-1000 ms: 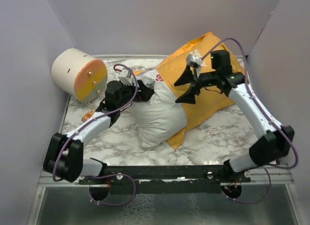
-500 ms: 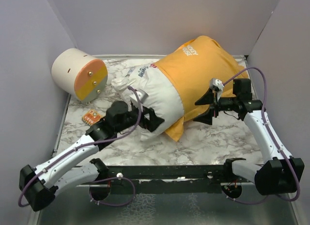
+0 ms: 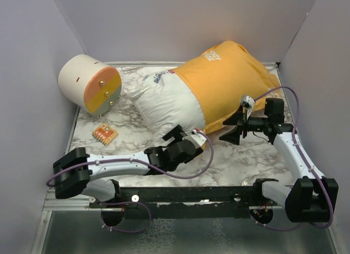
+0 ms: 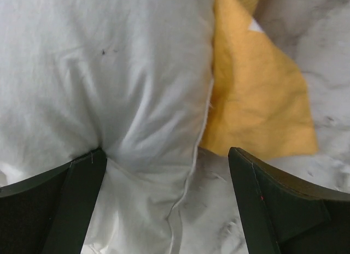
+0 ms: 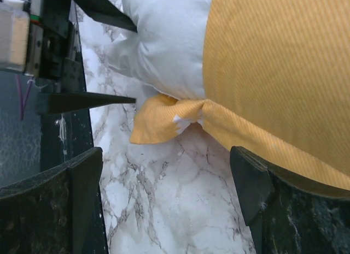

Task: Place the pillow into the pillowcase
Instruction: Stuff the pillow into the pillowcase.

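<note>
The white pillow (image 3: 164, 101) lies slanted across the marble table, its far right part inside the orange-yellow pillowcase (image 3: 229, 79). The near left part sticks out bare. My left gripper (image 3: 186, 136) is open at the pillow's near corner. In the left wrist view the pillow (image 4: 109, 74) bulges between its fingers, with the pillowcase corner (image 4: 257, 112) to the right; the left gripper (image 4: 165, 155) holds nothing. My right gripper (image 3: 231, 127) is open just off the case's near edge. In its own view the right gripper (image 5: 165, 155) spans bare marble below the pillowcase (image 5: 273, 63) and the pillow (image 5: 169, 41).
A cream-and-orange cylinder (image 3: 90, 83) lies at the back left. A small orange packet (image 3: 104, 134) rests on the marble left of the pillow. Grey walls close in the left, back and right sides. A black rail (image 3: 191, 194) runs along the near edge.
The left arm swung from the pillow's left side round to its near corner. The right gripper came down off the case to its near edge. The pillow now lies flatter.
</note>
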Controlling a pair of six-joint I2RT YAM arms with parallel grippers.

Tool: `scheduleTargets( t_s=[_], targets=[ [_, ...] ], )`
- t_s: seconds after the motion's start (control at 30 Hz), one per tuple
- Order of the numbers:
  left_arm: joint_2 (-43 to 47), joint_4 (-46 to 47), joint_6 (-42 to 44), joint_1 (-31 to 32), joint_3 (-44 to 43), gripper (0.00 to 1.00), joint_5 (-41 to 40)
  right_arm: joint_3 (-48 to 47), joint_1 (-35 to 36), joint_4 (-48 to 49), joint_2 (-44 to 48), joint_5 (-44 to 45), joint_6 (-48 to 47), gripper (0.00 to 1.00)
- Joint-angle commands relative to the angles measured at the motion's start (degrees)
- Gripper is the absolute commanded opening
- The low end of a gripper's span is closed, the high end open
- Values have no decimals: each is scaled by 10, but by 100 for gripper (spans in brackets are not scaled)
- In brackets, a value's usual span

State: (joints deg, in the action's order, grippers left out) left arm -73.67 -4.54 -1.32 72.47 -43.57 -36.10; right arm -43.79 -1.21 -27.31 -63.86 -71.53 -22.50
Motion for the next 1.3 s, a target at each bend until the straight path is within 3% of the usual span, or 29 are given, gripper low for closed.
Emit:
scheduleTargets(
  t_s=[0.0,0.07,0.1,0.13,0.17,0.2,0.23,0.3,0.4,0.47,0.53,0.77,0.87,0.93,0.97,1.07,1.13,1.27],
  targets=[
    [-64,72,89,-50,-44,95,-127,40,-3,92,-7,-7,48,99],
    [-94,92,103,-75,-60,87,-112,54,-3,110,-15,-21,57,99],
    [-104,99,110,-87,-69,77,-94,62,-3,125,-21,-31,73,99],
    [-112,102,114,-100,-79,60,-70,72,-3,151,-26,-40,100,100],
    [-117,107,114,-109,-88,33,-48,82,-3,178,-32,-45,133,100],
    [-118,118,118,-116,-95,19,-24,92,-3,206,-37,-50,160,100],
    [-114,129,125,-124,-96,15,3,99,-3,229,-42,-52,185,100],
    [-103,142,127,-135,-104,9,70,112,-2,273,-52,-51,229,100],
    [-83,141,106,-153,-119,0,187,158,-1,424,-61,-43,388,100],
    [-71,139,87,-159,-130,0,255,188,9,524,-58,29,530,100],
    [-65,136,69,-160,-145,0,309,193,23,548,-62,110,590,100],
    [-81,139,17,-160,-193,0,416,209,45,645,-79,156,653,100],
    [-92,139,13,-161,-204,0,429,192,45,562,-75,202,600,98],
    [-95,140,12,-162,-206,0,432,179,45,527,-75,219,567,88],
    [-97,140,10,-164,-207,0,434,174,45,523,-72,209,552,76],
    [-100,140,0,-173,-205,0,445,147,45,523,-65,120,523,24],
    [-105,143,-10,-185,-205,0,458,111,45,497,-62,16,469,3],
    [-130,161,-50,-225,-217,0,529,-29,57,283,-58,-147,246,1]
  ],
)
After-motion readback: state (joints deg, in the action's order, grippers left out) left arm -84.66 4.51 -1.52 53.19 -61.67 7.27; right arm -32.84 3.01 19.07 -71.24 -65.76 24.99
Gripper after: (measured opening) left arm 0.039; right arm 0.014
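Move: The slack near edge of the white pillow lies about 9 cm ahead of the left hand and 1 cm to its left, roughly level with it; the pillowcase's loose orange flap is some 5 cm ahead of that hand, 6 cm to its right and 6 cm below. From the right hand, the pillowcase hem it will grip is about 4 cm ahead, 3 cm left and 5 cm lower, with the stuffed bulk of the case some 17 cm ahead, 4 cm right and 8 cm below. The open left hand pushes forward about 10 cm and pinches the pillow's slack edge, then, keeping the pinch, pulls it right and up towards the case's mouth, easing back a little while turning some 30 degrees clockwise. The right hand, still open, sinks about 5 cm beside the mouth, tips its fingers and reaches forward to the orange hem, turning clockwise, then shuts on the hem and starts to lift, turning partly back. ##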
